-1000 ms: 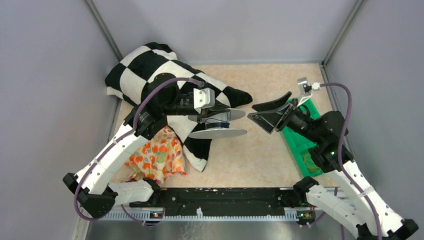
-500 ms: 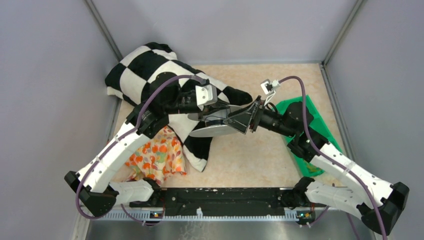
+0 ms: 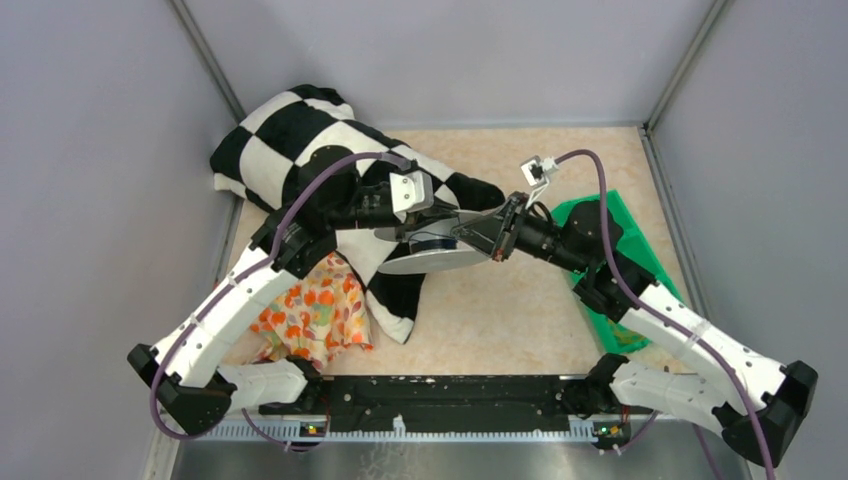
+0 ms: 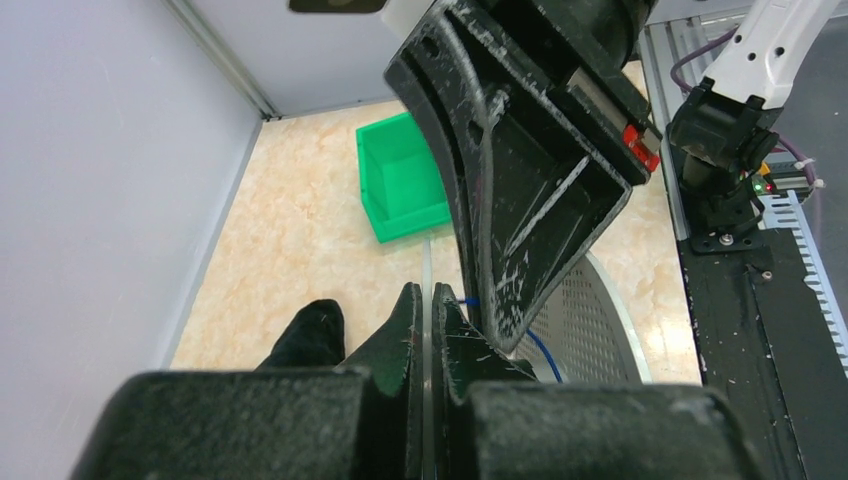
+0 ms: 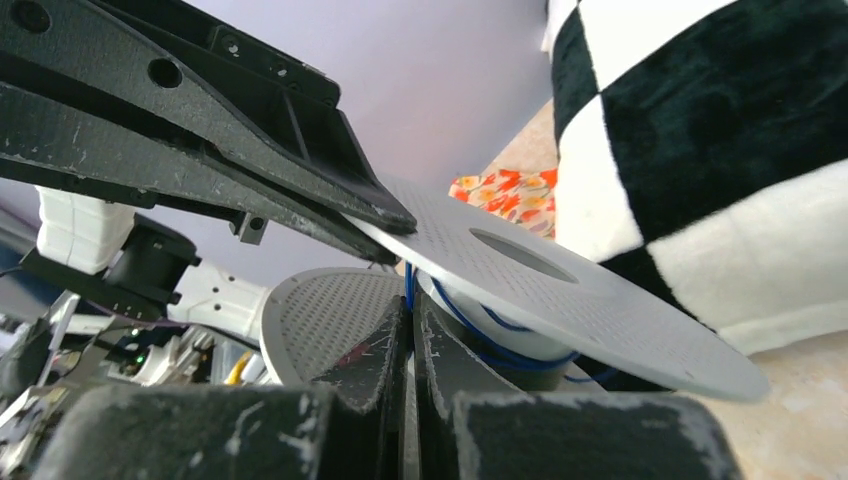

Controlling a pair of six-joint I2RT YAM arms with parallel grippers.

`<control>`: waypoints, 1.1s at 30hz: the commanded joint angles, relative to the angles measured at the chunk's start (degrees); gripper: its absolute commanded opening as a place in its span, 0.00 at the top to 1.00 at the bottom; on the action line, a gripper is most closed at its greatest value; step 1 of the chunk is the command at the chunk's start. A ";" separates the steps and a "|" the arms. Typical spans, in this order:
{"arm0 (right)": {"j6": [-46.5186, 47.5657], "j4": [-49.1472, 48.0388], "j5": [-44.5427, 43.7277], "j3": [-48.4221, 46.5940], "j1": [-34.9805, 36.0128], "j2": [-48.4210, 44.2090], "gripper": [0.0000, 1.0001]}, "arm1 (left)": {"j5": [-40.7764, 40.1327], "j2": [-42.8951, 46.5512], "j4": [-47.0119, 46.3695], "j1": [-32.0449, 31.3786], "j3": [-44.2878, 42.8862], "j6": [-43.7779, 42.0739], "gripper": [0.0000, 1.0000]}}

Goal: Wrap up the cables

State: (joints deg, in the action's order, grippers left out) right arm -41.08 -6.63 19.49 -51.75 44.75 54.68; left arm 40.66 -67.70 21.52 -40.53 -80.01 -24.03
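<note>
A grey perforated spool [image 3: 440, 264] hangs above the table, and a thin blue cable [image 5: 470, 325] is wound round its white core. My left gripper [image 3: 434, 234] is shut on the edge of one spool flange [image 4: 590, 320], which runs as a thin strip between its jaws. My right gripper [image 3: 463, 240] reaches in from the right between the two flanges and is shut. The cable [image 4: 545, 355] meets its tips at the core. In the right wrist view the upper flange [image 5: 560, 290] slants overhead and the lower flange [image 5: 320, 320] stands to the left.
A black-and-white checkered cloth [image 3: 290, 140] lies at the back left under the left arm. An orange floral cloth [image 3: 315, 310] lies nearer the front. A green bin [image 3: 598, 295] sits at the right under the right arm. Grey walls stand close on three sides.
The right arm swung left from over the green bin to the spool. Its wide-open jaws then shut at the spool's core. The left arm kept the spool nearly still.
</note>
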 commanded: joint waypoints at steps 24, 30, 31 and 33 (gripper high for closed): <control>5.77 17.52 -22.67 6.01 -0.83 -12.73 1.00 | 4.26 -0.45 -5.02 9.64 -6.05 15.09 1.00; 4.80 13.66 -16.39 8.77 -3.06 -10.46 1.00 | 17.51 -7.24 -0.49 15.81 -12.22 23.64 1.00; 5.05 13.13 -15.13 8.95 -3.59 -9.96 1.00 | 18.46 -8.01 -0.36 16.16 -12.66 24.66 1.00; 5.55 11.94 -12.75 9.19 -4.17 -9.03 1.00 | 20.31 -9.77 -0.65 17.23 -13.60 28.31 1.00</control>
State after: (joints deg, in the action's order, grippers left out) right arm -35.81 10.79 0.93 -42.63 42.06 45.06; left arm 52.99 -75.07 21.85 -24.91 -89.80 -3.97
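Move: The left hand holds the spool by the top edge of its far flange; the spool's middle hangs about 8 cm below this hand, 3 cm back and 2 cm left. From the right hand, already shut on the blue cable, that middle is about 4 cm left, 1 cm ahead and 7 cm below. The checkered pillow's middle lies some 22 cm left of the left hand, 28 cm ahead and 33 cm below. The green tray is around 36 cm right of the right hand, 12 cm ahead and 33 cm below. Still pinching the blue cable, the right hand draws it away from the spool, first about 8 cm to the right with the fingers turning clockwise, then down roughly 10 cm with a little forward drift. The left hand keeps its grip on the spool's flange, carrying it forward, left and a bit up, and late on rolls it some 20 degrees about its fingers, near face upward. ##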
